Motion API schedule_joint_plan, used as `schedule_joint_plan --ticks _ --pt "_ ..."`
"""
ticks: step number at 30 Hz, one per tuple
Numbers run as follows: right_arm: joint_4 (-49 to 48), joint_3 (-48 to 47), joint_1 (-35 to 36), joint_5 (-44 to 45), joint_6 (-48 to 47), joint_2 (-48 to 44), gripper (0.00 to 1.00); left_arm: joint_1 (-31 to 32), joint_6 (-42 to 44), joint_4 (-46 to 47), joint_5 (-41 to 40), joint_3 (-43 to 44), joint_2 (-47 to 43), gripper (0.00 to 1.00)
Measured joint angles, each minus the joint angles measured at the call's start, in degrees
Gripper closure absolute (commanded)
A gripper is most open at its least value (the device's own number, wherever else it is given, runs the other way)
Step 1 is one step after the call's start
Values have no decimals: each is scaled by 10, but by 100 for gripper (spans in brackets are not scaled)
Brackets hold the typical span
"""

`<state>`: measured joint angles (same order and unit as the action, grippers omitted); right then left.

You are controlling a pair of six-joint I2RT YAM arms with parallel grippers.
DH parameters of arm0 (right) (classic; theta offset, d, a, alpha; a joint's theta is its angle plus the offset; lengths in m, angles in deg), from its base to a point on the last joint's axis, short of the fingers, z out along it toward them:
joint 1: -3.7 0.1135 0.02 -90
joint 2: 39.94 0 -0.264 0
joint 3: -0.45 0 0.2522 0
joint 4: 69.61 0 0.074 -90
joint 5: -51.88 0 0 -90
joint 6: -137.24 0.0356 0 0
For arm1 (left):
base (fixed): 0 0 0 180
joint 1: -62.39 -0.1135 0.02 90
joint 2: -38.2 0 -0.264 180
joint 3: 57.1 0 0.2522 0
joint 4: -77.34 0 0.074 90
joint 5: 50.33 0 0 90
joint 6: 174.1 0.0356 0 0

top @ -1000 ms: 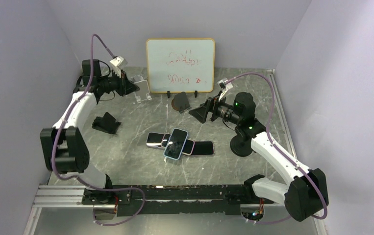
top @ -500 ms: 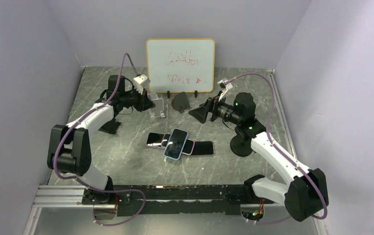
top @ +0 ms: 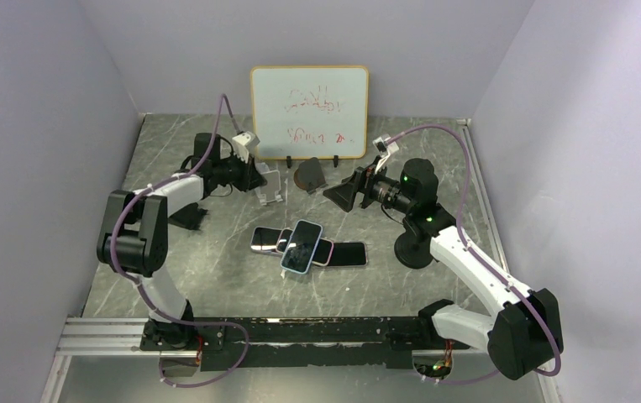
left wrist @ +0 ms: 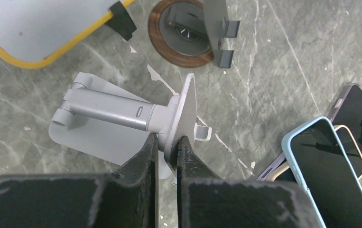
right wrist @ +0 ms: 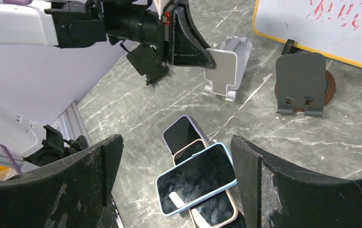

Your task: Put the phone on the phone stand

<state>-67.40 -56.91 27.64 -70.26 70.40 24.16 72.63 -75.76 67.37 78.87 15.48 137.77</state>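
The grey metal phone stand (top: 272, 185) stands on the table in front of the whiteboard. My left gripper (top: 258, 176) is shut on the edge of its backplate (left wrist: 187, 107), one finger on each side. In the middle of the table lies a pile of phones, and the blue-cased phone (top: 302, 246) is on top, screen up. The right gripper (top: 342, 195) hovers open, back right of the pile. In the right wrist view the blue-cased phone (right wrist: 198, 178) shows between its wide-apart fingers, well below them.
A whiteboard (top: 309, 101) leans at the back. A dark stand on a round wooden base (top: 310, 175) sits just right of the grey stand. A black folding stand (top: 184, 214) is at the left and a black round-based stand (top: 415, 252) at the right.
My left arm has carried the grey stand from the back left towards the table's middle, in front of the whiteboard. The right arm and the phones have not moved.
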Motion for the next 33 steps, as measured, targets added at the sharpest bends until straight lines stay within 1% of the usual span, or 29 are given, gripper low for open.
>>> schedule_joint_plan --ticks 3,4,5,6,8,12,17,21,23,24,27,31,33 --pt "0 0 0 0 0 0 12 0 0 0 5 5 25 95" --pt "0 0 0 0 0 0 12 -2 0 0 9 8 34 93" --pt "0 0 0 0 0 0 12 -4 0 -2 13 12 42 86" --pt "0 0 0 0 0 0 12 -6 1 -3 19 17 50 77" --pt "0 0 0 0 0 0 12 -9 9 -16 35 40 70 68" --pt "0 0 0 0 0 0 12 -16 38 -71 43 97 102 61" --pt "0 0 0 0 0 0 12 -33 65 -109 41 111 86 52" --pt "-3 2 0 0 0 0 12 -75 67 -116 37 99 22 48" --pt "-7 3 0 -1 1 2 12 -99 61 -114 23 87 -29 41" --pt "-9 3 0 -2 1 4 12 -108 57 -111 14 79 -54 40" --pt "-12 3 0 -4 2 11 12 -135 30 -107 -59 49 -155 40" --pt "-21 9 0 -9 7 21 12 -140 0 -126 -134 28 -232 41" --pt "-23 10 0 -12 11 25 12 -151 -15 -139 -161 -6 -266 42"
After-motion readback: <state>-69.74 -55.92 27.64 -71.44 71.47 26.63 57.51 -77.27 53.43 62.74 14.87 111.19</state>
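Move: The silver phone stand, pinched by its face in the left fingers, has its middle some 3 cm ahead of that hand, 1 cm right and 5 cm below; its landing spot is the bare table just under it. The dark round-based stand is about 8 cm ahead and 14 cm right, the blue phone 16 cm back and 12 cm right, the black stand 6 cm back and 27 cm left. From the right hand, the silver stand lies about 15 cm ahead, 20 cm left and 20 cm below. The silver stand is lowered the last 2 to 3 cm onto the table by the left hand, which then eases about 2 cm forward as its fingers open and let go of the face plate. Freed, the hand swings away about 15 cm to its left and some 15 cm up, turning about 30 degrees counter-clockwise, fingers opening to just over half. ##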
